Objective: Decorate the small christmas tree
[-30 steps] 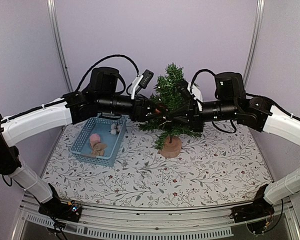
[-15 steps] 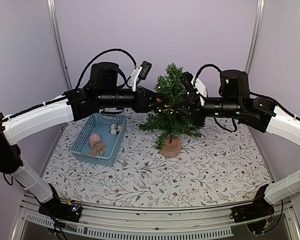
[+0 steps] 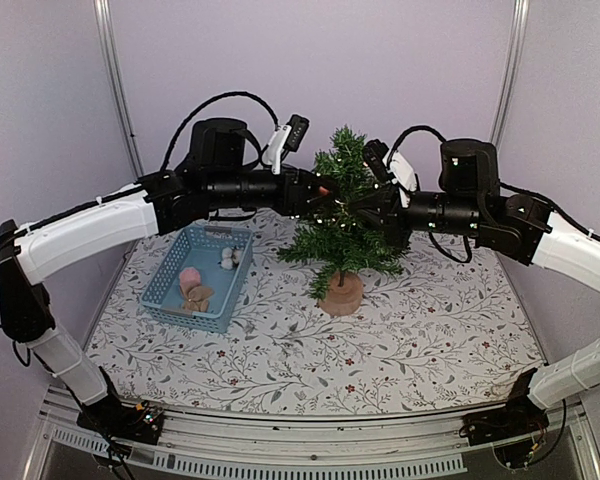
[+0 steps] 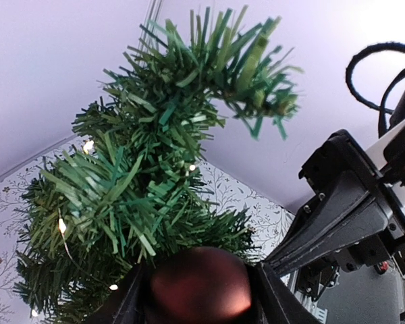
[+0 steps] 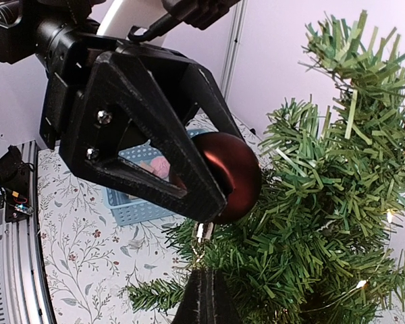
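The small christmas tree [image 3: 342, 215] stands on its round wooden base [image 3: 342, 294] mid-table, with tiny lights lit in its branches. My left gripper [image 3: 321, 192] is shut on a dark red ball ornament [image 4: 199, 283], pressed against the tree's upper branches [image 4: 155, 182]. In the right wrist view the ball [image 5: 241, 172] sits between the left gripper's fingers [image 5: 155, 142], its silver cap [image 5: 202, 231] pointing down. My right gripper [image 5: 204, 280] is shut, pinching the ornament's gold string [image 5: 200, 255] just under the cap. It reaches in from the tree's right side [image 3: 372, 208].
A blue basket [image 3: 170, 290] left of the tree holds a pink ornament [image 3: 190, 277] and a few other decorations. Both arms cross above the floral tablecloth [image 3: 430, 330]. Purple walls close in the back and sides.
My left gripper has lifted the red ball up and a little to the right, toward the treetop. The right gripper has risen with it.
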Tool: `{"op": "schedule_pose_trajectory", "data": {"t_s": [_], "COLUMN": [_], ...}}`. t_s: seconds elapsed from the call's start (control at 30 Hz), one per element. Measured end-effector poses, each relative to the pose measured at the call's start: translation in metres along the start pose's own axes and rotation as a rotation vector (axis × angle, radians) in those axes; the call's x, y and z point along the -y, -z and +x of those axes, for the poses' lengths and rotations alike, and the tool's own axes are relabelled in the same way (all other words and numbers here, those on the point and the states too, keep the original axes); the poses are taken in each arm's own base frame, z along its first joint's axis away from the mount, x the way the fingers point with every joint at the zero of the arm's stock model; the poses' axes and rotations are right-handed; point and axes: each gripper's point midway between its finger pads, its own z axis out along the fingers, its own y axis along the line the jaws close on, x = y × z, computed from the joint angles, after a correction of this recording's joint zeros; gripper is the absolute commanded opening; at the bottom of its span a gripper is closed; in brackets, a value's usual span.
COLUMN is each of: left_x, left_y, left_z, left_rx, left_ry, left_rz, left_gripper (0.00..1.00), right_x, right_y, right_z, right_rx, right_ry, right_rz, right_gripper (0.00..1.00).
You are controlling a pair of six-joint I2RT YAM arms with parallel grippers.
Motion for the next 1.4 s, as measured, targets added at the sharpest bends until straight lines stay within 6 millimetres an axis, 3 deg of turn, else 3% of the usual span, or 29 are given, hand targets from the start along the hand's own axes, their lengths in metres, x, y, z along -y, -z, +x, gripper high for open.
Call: {"op": "schedule_pose_trajectory", "data": {"t_s": [0.8, 0.97, 1.4], "left_x": [-0.014, -0.016, -0.017], "left_y": [-0.010, -0.013, -0.013], "left_z": [0.014, 0.018, 0.017], "left_rx": [-0.040, -0.047, -0.045], "left_ry": [-0.034, -0.042, -0.047], "left_rz": [-0.066, -0.078, -0.083], "left_gripper": [0.02, 0.02, 0.02], "right_x": [0.014, 0.014, 0.014], "right_y": [-0.007, -0.009, -0.005], "right_z": [0.010, 0.012, 0.007], "right_rx": [-0.039, -0.046, -0.034], "right_ry": [0.002, 0.006, 0.014], "right_rz": [0.077, 0.078, 0.078], "right_gripper": [0.00, 0.18, 0.29]}}
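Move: The red bauble is still held by the left hand, its hanger pinched by the shut right fingers; the bauble's middle lies about 4 cm left, 2 ahead and 2 above the right hand. The tree branch aimed at is about 2 cm ahead, 4 right and 5 below the left hand, and 2 ahead, level sideways and 3 below the right. The tree trunk stands some 7 cm ahead and 4 right of the left hand. The red bauble is lowered slowly onto the tree's near foliage, the left hand keeping its grip while sinking about 2.5 cm and edging forward. The right hand leads the hanger some 1.5 cm forward, then down about 1 cm to the branch, where its shut fingers open about a quarter of the way to let go of the hanger and begin to lift. ##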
